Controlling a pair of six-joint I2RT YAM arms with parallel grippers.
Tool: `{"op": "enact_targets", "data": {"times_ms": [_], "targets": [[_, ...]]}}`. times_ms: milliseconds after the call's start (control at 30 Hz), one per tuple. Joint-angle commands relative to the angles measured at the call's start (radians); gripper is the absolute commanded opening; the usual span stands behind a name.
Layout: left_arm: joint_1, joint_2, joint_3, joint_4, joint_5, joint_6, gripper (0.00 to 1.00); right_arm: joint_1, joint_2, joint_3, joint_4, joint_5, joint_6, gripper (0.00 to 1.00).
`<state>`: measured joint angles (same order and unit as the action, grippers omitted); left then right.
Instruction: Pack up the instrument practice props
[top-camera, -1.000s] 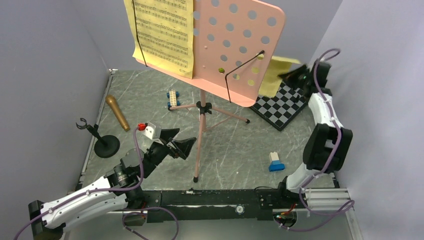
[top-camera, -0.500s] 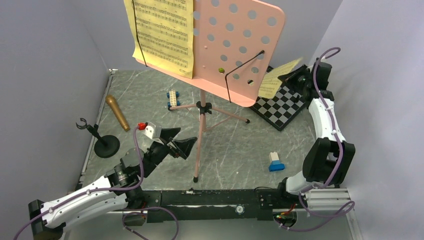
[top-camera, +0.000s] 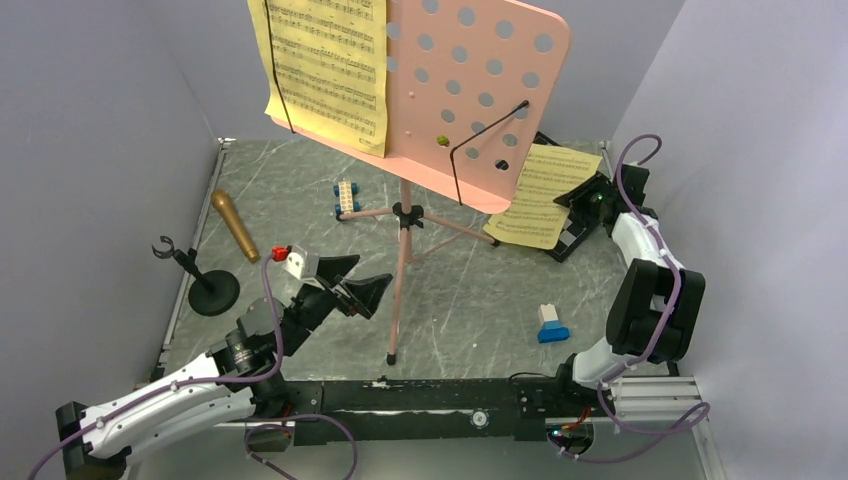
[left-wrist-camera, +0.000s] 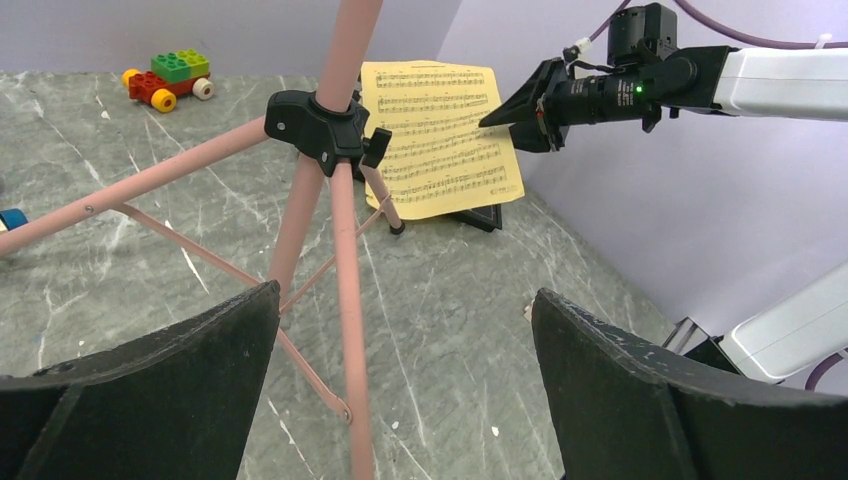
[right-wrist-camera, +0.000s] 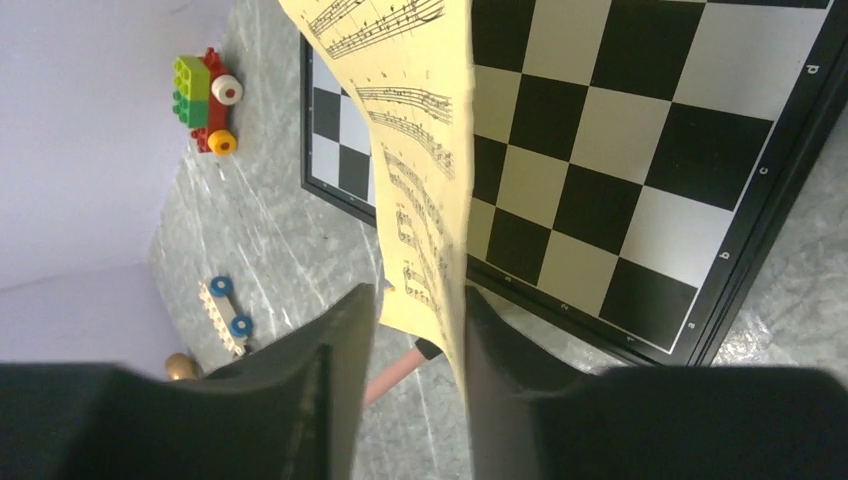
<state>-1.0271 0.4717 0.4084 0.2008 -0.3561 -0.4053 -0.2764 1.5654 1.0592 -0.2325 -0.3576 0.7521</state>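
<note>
The pink music stand (top-camera: 470, 90) stands mid-table on its tripod (left-wrist-camera: 335, 230), and one yellow sheet-music page (top-camera: 325, 65) is clipped to its desk. A second yellow page (top-camera: 540, 195) lies tilted over the chessboard (right-wrist-camera: 620, 150). Its near edge (right-wrist-camera: 425, 230) hangs between the parted jaws of my right gripper (right-wrist-camera: 418, 295), against one finger and not clamped. My left gripper (left-wrist-camera: 405, 292) stands wide open and empty, raised beside the tripod legs. The gold-brown microphone (top-camera: 234, 224) and the black mic stand (top-camera: 205, 285) rest at the left.
Toy brick cars sit on the table: a white-and-blue one (top-camera: 346, 196) behind the tripod, a blue one (top-camera: 551, 323) at front right, and a red-green one (left-wrist-camera: 168, 78) near the back wall. Grey walls close in left, right and behind.
My right gripper came down from above the chessboard with the yellow page. Its jaws have parted, and the page now lies over the board. The left arm has stayed still.
</note>
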Motion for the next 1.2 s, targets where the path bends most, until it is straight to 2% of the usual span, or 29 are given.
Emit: {"op": "enact_targets", "data": {"times_ms": [0,100,233,367,433,533,633,800,967,1033,1167], "targets": [[-0.003,-0.016,0.004,0.013,0.001,0.0,0.99,-0.002,-0.071,0.014,0.012,0.025,-0.013,0.48],[-0.002,-0.017,0.013,0.009,-0.01,0.002,0.99,0.0,-0.112,0.037,-0.025,0.041,-0.014,0.61],[-0.004,-0.014,0.041,-0.007,-0.046,0.023,0.99,0.052,-0.211,0.084,-0.075,0.092,-0.038,0.66],[-0.002,0.014,0.091,-0.071,-0.12,0.059,0.99,0.221,-0.425,0.013,-0.011,0.259,-0.124,0.66],[-0.002,0.027,0.127,-0.118,-0.177,0.069,0.99,0.349,-0.528,-0.042,0.022,0.344,-0.19,0.66],[-0.002,0.027,0.157,-0.171,-0.243,0.071,0.99,0.445,-0.622,-0.095,-0.027,0.441,-0.255,0.68],[-0.002,0.021,0.159,-0.174,-0.275,0.072,0.99,0.462,-0.699,-0.174,-0.089,0.43,-0.276,0.7],[-0.002,0.016,0.177,-0.178,-0.26,0.093,0.99,0.575,-0.933,-0.369,0.023,0.24,-0.344,0.77],[-0.002,-0.023,0.212,-0.227,-0.288,0.112,0.99,0.746,-1.094,-0.488,0.095,0.209,-0.411,0.81],[-0.002,-0.055,0.23,-0.241,-0.321,0.143,0.99,0.807,-1.12,-0.515,0.117,0.232,-0.43,0.81],[-0.002,-0.122,0.264,-0.236,-0.386,0.233,0.99,0.925,-1.062,-0.524,0.157,0.28,-0.465,0.82]]}}
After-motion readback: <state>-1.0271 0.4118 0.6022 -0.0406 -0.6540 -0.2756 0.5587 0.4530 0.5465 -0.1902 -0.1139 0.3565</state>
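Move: The yellow music sheet is still at the right fingers, its middle about 5 cm left of that hand, 2 cm ahead and 5 cm lower. The chessboard's middle is some 5 cm ahead, 3 cm left and 10 cm down; the foot of the music stand's right leg is about 8 cm back, 17 cm left and 12 cm down. From the left hand, the sheet lies roughly 22 cm ahead, 37 cm right and 20 cm below. Right fingers open off the sheet, rise, and swing some 30 cm back-left; left hand drifts 7 cm left. ##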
